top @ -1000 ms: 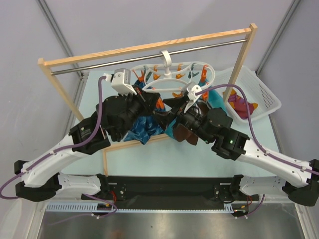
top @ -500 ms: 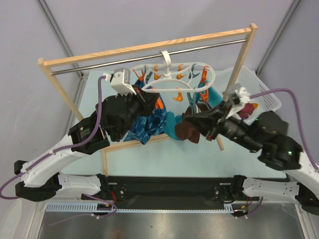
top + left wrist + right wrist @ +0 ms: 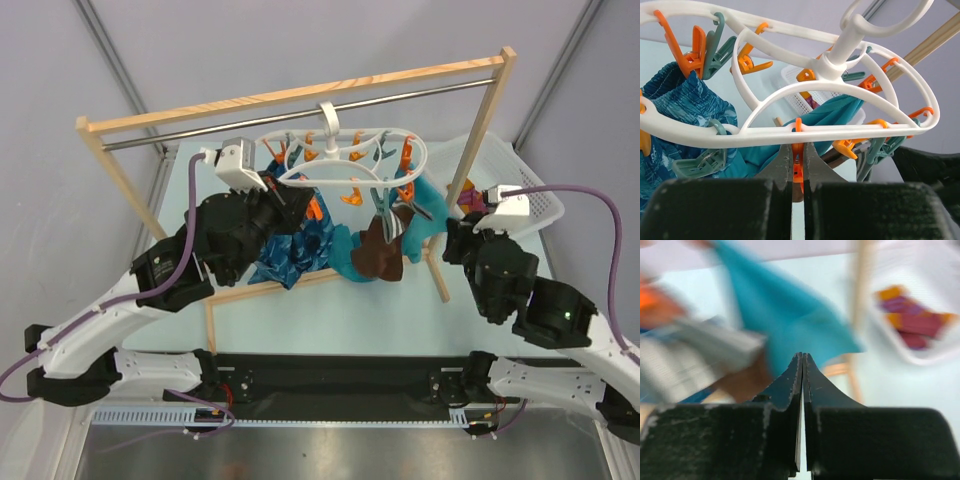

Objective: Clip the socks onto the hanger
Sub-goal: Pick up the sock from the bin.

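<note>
The white hanger (image 3: 345,165) (image 3: 840,85) hangs by its hook from the rack's metal bar. My left gripper (image 3: 300,205) (image 3: 798,149) is shut on an orange clip (image 3: 798,172) on the hanger's near rim. A dark brown sock (image 3: 378,258) hangs below the clips at the near right of the hanger. Magenta-striped socks (image 3: 917,322) lie in a white basket (image 3: 900,352). My right gripper (image 3: 458,232) (image 3: 802,357) is shut and holds nothing, off to the right of the hanger. Its wrist view is blurred.
The wooden-framed rack (image 3: 300,92) spans the table, with its right post (image 3: 470,160) just beside my right arm. Teal cloth (image 3: 425,215) and blue patterned cloth (image 3: 300,250) also hang from the hanger. The white basket (image 3: 535,195) stands at the far right.
My right arm has pulled back to the right, away from the hanger, and its gripper has gone from open to shut. The brown sock stays hanging. My left gripper kept its hold.
</note>
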Motion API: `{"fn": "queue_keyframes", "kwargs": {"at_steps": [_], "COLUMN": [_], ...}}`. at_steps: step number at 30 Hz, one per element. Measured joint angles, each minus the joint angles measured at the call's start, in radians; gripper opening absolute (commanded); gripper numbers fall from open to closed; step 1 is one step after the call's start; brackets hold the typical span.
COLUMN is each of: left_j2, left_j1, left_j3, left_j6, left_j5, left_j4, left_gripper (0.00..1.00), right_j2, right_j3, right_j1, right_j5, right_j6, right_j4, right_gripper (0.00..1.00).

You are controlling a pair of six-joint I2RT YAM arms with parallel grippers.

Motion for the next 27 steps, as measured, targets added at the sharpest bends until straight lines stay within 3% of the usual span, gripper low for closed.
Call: {"fn": "queue_keyframes", "kwargs": {"at_steps": [3, 4, 6, 7, 8, 10, 12, 16, 22, 27], "left_j2": [-0.005, -0.005, -0.005, -0.005, -0.005, -0.005, -0.005, -0.006, -0.035, -0.078], "left_j1": [0.000, 0.000, 0.000, 0.000, 0.000, 0.000, 0.000, 0.000, 0.000, 0.000], "left_j3": [0.000, 0.000, 0.000, 0.000, 0.000, 0.000, 0.000, -0.005, -0.056, -0.087], "left_j6": [0.000, 0.001, 0.003, 0.004, 0.008, 0.010, 0.010, 0.011, 0.023, 0.027], "left_j5": [0.000, 0.001, 0.001, 0.001, 0.001, 0.002, 0.006, 0.015, 0.020, 0.025], "left_j4": [-0.002, -0.002, -0.002, -0.002, -0.002, -0.002, -0.002, 0.006, 0.060, 0.082], "left_gripper": [0.00, 0.00, 0.00, 0.00, 0.00, 0.00, 0.00, 0.00, 0.00, 0.00], "right_j2": [0.001, 0.014, 0.055, 0.081, 0.100, 0.155, 0.245, 0.504, 1.000, 1.287], "right_j3": [-0.067, -0.071, -0.069, -0.074, -0.090, -0.130, -0.146, -0.106, 0.061, 0.247], "right_j1": [-0.130, -0.249, -0.553, -0.642, -0.849, -1.073, -1.223, -1.345, -1.435, -1.451], "right_j5": [0.116, 0.108, 0.001, -0.075, -0.159, -0.302, -0.447, -0.682, -1.051, -1.201], "right_j6": [-0.036, -0.039, -0.023, -0.016, -0.003, 0.019, 0.045, 0.075, 0.112, 0.111], "right_j4": [0.036, 0.049, 0.073, 0.086, 0.114, 0.164, 0.191, 0.300, 0.458, 0.475], "right_gripper": [0.00, 0.00, 0.00, 0.00, 0.00, 0.02, 0.13, 0.45, 0.64, 0.68]}}
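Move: The maroon-and-orange sock in the white bin lies some 30 cm ahead of the right hand, 22 cm to its right and 36 cm below. Nearer stand the frame's right post, about 15 cm ahead and 3 cm right at hand height, and the hanging teal sock, 12 cm ahead, 3 cm left and slightly lower. From the left hand, the bin's sock is roughly 29 cm ahead, 46 cm right and 43 cm down. No touch on the bin's sock can be made out yet. The right hand sweeps quickly some 24 cm right, clear of the post's right side, already going forward and down, then dives steeply forward and down towards the sock, about 30 cm each way overall. Its shut fingers open to about two thirds while the wrist tips down some 35 degrees. ##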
